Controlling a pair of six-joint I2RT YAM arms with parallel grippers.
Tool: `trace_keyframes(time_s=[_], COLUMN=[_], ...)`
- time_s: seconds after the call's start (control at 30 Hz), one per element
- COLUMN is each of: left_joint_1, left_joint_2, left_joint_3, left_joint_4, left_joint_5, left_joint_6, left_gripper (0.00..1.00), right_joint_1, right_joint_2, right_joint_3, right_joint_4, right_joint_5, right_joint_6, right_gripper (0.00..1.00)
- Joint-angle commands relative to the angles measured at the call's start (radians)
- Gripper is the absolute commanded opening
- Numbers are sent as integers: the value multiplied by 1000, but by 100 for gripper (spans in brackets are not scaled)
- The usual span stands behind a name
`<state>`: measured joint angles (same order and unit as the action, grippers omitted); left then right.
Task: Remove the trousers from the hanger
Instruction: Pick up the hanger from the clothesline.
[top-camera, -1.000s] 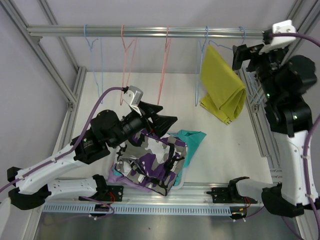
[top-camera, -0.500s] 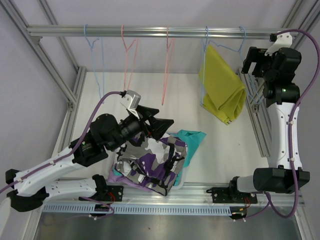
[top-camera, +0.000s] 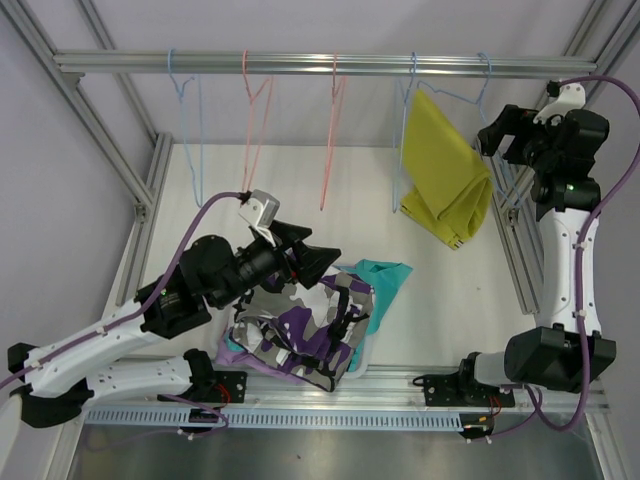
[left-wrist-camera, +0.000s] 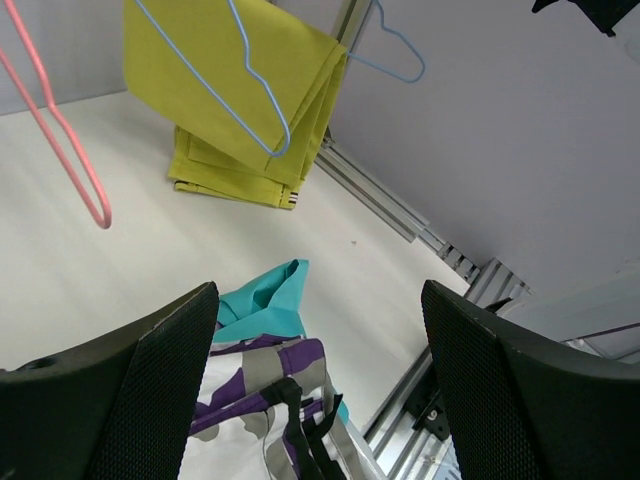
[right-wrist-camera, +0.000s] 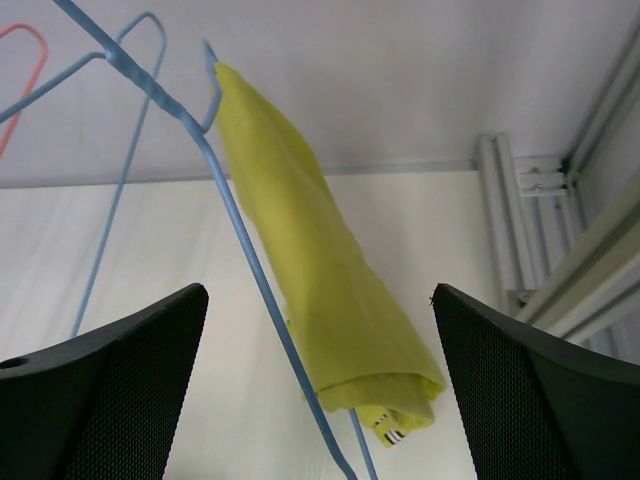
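Note:
Mustard yellow trousers (top-camera: 442, 175) with striped cuffs hang folded over a blue hanger (top-camera: 412, 90) on the rail. My right gripper (top-camera: 497, 135) is open just to their right, level with the fold, touching nothing. In the right wrist view the trousers (right-wrist-camera: 325, 270) and hanger wire (right-wrist-camera: 255, 290) lie between the open fingers, further off. Camouflage trousers (top-camera: 300, 325), teal ones (top-camera: 385, 280) and lilac ones (top-camera: 235, 352) lie piled on the table. My left gripper (top-camera: 325, 250) hovers open above that pile, empty. The left wrist view shows the camouflage (left-wrist-camera: 255, 395) and teal (left-wrist-camera: 265, 300) cloth below.
Empty hangers hang on the top rail (top-camera: 300, 64): a blue one (top-camera: 190, 110) at the left, two pink ones (top-camera: 256, 110) (top-camera: 330, 130), and a blue one (top-camera: 487, 75) just left of the yellow trousers. Aluminium frame posts (top-camera: 515, 250) border the white table on both sides.
The right arm has swung upright and its gripper has dropped beside the yellow trousers. The left gripper has drawn back slightly over the pile. Both stay open.

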<state>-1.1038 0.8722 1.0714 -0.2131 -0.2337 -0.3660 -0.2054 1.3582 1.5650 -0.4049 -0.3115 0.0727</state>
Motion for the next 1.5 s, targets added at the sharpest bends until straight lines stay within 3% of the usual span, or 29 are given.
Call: trace_keyframes(time_s=[0.0,0.23,0.43,0.57,0.7,0.93,1.2,1.27,1.47], left_joint_1=[-2,-2,-2,-4,-4,-5,-5,-5,-8], left_joint_2=[-21,-13,-12,-12,-15,-4,4,1,-19], left_joint_3=[-14,-25,-31,-31,-31,-33,-31,-28,-30], left_joint_4=[4,9,9,4,1,3,0,-5,-17], left_joint_5=[-13,-10,-6,-4,-9,-6,-1,-7,-18], left_joint_6=[-8,-7,-8,-8,-4,-4,-4,-1,2], left_gripper=[86,87,87,87,88,88,88,88,88], right_joint_1=[-22,-81,-126,-134,-135,-131,-129,-126,-111], right_joint_2=[15,36,85,130,153,168,163,163,151], right_joint_3=[-5,-83,-103,-115,-114,-149,-183,-186,-211], right_joint_4=[99,319,431,523,546,658,854,870,986], right_joint_5=[-140,-368,-451,-514,-544,-641,-719,-721,-729], right_joint_6=[56,238,360,443,483,567,752,762,865], right_gripper=[99,97,85,67,63,47,16,0,0])
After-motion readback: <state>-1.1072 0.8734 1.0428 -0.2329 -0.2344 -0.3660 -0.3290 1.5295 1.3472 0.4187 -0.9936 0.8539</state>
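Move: The blue hanger with the yellow-green trousers hangs close to the open right hand: its wire just below the twisted neck is about 5 cm to the left, 2 cm ahead and 1 cm higher. From that hand the trousers' middle is some 8 cm ahead, 6 cm left and 10 cm below, and the empty blue hanger about 20 cm left, 3 cm ahead and 5 cm below. From the left hand, the same wire lies roughly 27 cm ahead, 29 cm right and 1 cm higher. The right hand eases forward some 3 cm past the hanger's near side, then draws back about 2 cm while sliding left, some 5 cm in all, so that its fingers come in around the wire just under the neck. As it goes the wrist swings about 30 degrees counter-clockwise and rolls its left side up by some 35, and the wide-open fingers shut fully, pinching the thin wire between their tips. ##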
